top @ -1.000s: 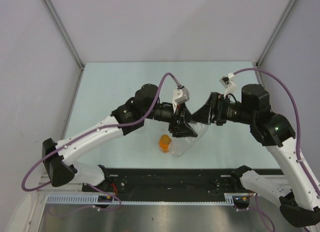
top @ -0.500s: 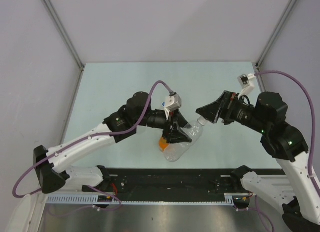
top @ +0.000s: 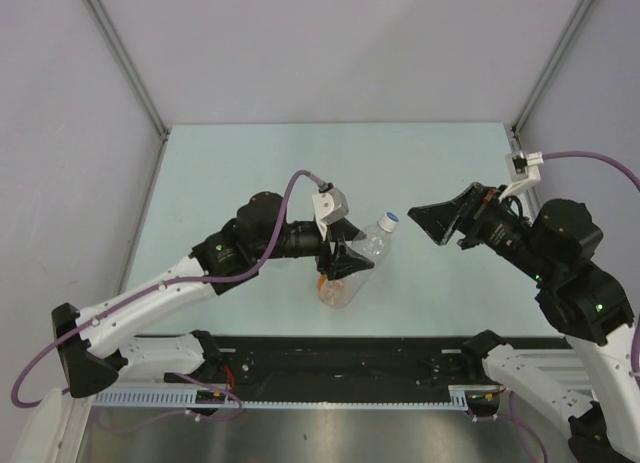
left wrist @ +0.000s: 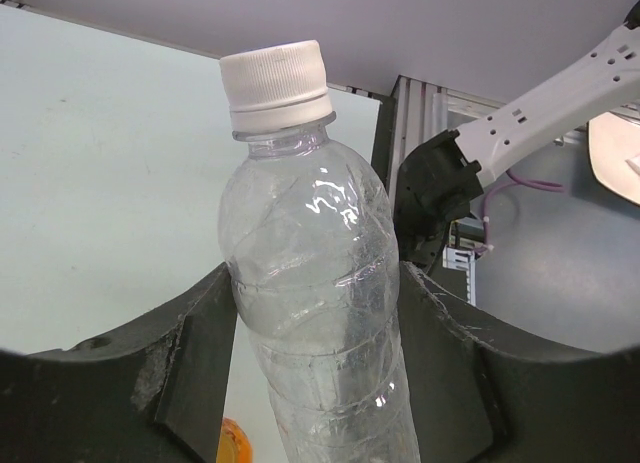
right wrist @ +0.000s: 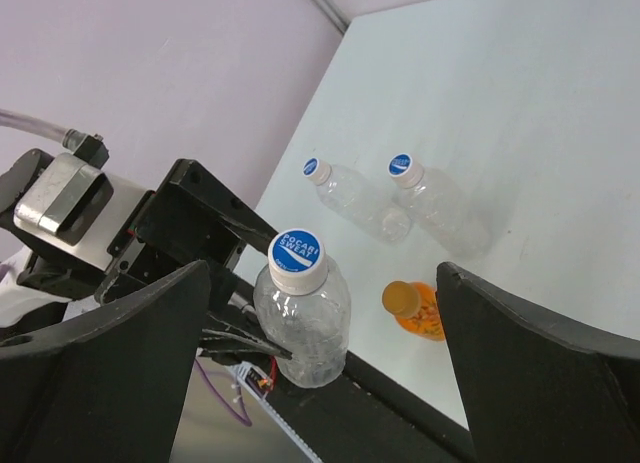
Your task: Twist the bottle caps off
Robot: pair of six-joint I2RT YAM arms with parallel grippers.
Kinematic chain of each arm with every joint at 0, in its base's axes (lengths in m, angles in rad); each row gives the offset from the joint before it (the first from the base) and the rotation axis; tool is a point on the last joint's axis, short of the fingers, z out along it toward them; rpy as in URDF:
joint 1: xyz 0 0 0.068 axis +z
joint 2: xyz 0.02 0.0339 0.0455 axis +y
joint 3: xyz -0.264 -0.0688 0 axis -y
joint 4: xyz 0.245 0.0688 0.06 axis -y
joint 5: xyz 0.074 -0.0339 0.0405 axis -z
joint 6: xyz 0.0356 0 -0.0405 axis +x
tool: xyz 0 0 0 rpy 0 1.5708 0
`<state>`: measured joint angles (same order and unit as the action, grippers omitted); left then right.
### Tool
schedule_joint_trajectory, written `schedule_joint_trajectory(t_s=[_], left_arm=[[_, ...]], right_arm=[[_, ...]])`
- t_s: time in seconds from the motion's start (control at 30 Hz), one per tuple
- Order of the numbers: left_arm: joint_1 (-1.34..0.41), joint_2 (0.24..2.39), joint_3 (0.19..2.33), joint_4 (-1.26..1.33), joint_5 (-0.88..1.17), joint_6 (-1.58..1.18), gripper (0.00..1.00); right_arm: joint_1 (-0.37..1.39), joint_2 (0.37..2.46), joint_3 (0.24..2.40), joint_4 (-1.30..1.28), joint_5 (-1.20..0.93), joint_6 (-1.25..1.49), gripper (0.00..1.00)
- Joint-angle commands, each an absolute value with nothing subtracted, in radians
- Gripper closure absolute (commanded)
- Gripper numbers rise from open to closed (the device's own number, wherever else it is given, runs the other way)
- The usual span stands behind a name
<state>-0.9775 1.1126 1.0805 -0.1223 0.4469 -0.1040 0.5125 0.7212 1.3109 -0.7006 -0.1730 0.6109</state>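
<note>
My left gripper point(top: 346, 259) is shut on a clear bottle point(top: 362, 251) and holds it tilted up above the table. Its white cap point(top: 388, 222) with a blue top is on the neck. In the left wrist view the bottle point(left wrist: 315, 283) stands between both fingers point(left wrist: 190, 373), and the cap point(left wrist: 275, 73) is at the top. My right gripper point(top: 432, 221) is open, a short way right of the cap and apart from it. In the right wrist view the cap point(right wrist: 297, 253) sits between the wide jaws. Two more capped clear bottles point(right wrist: 355, 201) point(right wrist: 445, 211) stand on the table.
A short orange bottle point(right wrist: 418, 313) with an orange cap point(right wrist: 399, 298) stands on the table near the front edge, just below the held bottle point(top: 321, 282). The black front rail point(top: 340, 353) runs along the near side. Grey walls close in the table.
My right gripper has opened wide and drawn back to the right, away from the bottle's neck. My left arm has pulled the bottle leftward and tipped it more upright.
</note>
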Motion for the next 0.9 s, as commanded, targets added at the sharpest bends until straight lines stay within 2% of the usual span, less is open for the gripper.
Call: schedule_joint_trajectory(t_s=[0.0,0.4,0.43,0.47,0.5,0.57,0.6,0.77,0.87], left_arm=[[-0.985,1.091,1.088,-0.098,0.443,-0.083,0.61],[-0.986,1.117,1.137,-0.103,0.486,-0.086,0.61],[-0.986,1.118,1.14,-0.104,0.491,-0.086,0.61],[-0.986,1.118,1.141,-0.101,0.494,-0.086,0.61],[-0.986,1.118,1.141,-0.101,0.498,-0.087,0.61],[-0.986,1.121,1.14,-0.101,0.5,-0.089,0.61],[-0.986,1.12,1.14,-0.101,0.5,-0.089,0.61],[-0.988,1.118,1.129,-0.098,0.509,-0.092,0.61],[-0.988,1.117,1.121,-0.097,0.511,-0.092,0.59]], right_arm=[[0.551,0.762,1.298,-0.624,-0.232,0.594,0.0],[0.77,0.888,1.298,-0.618,-0.057,0.566,0.0],[0.776,0.893,1.298,-0.627,-0.048,0.569,0.03],[0.778,0.897,1.298,-0.624,-0.037,0.568,0.07],[0.782,0.9,1.298,-0.623,-0.031,0.566,0.16],[0.79,0.899,1.296,-0.609,-0.012,0.566,0.25],[0.792,0.896,1.296,-0.604,-0.008,0.565,0.34],[0.793,0.891,1.293,-0.604,0.0,0.565,0.52],[0.793,0.885,1.29,-0.603,0.0,0.566,0.69]])
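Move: The right hand, open and empty, has the cap of the left hand's bottle about 7 cm to its left, 1 cm ahead and 4 cm lower. The orange bottle stands on the table some 17 cm left, about 1 cm ahead and 25 cm below; the middle clear bottle is some 18 cm left, 10 cm ahead and 22 cm down. From the left hand, the cap lies about 8 cm right, 4 cm ahead and 5 cm higher. The right hand swings about 7 cm left, sinking some 4 cm, and closes its fingers onto the bottle's cap. ##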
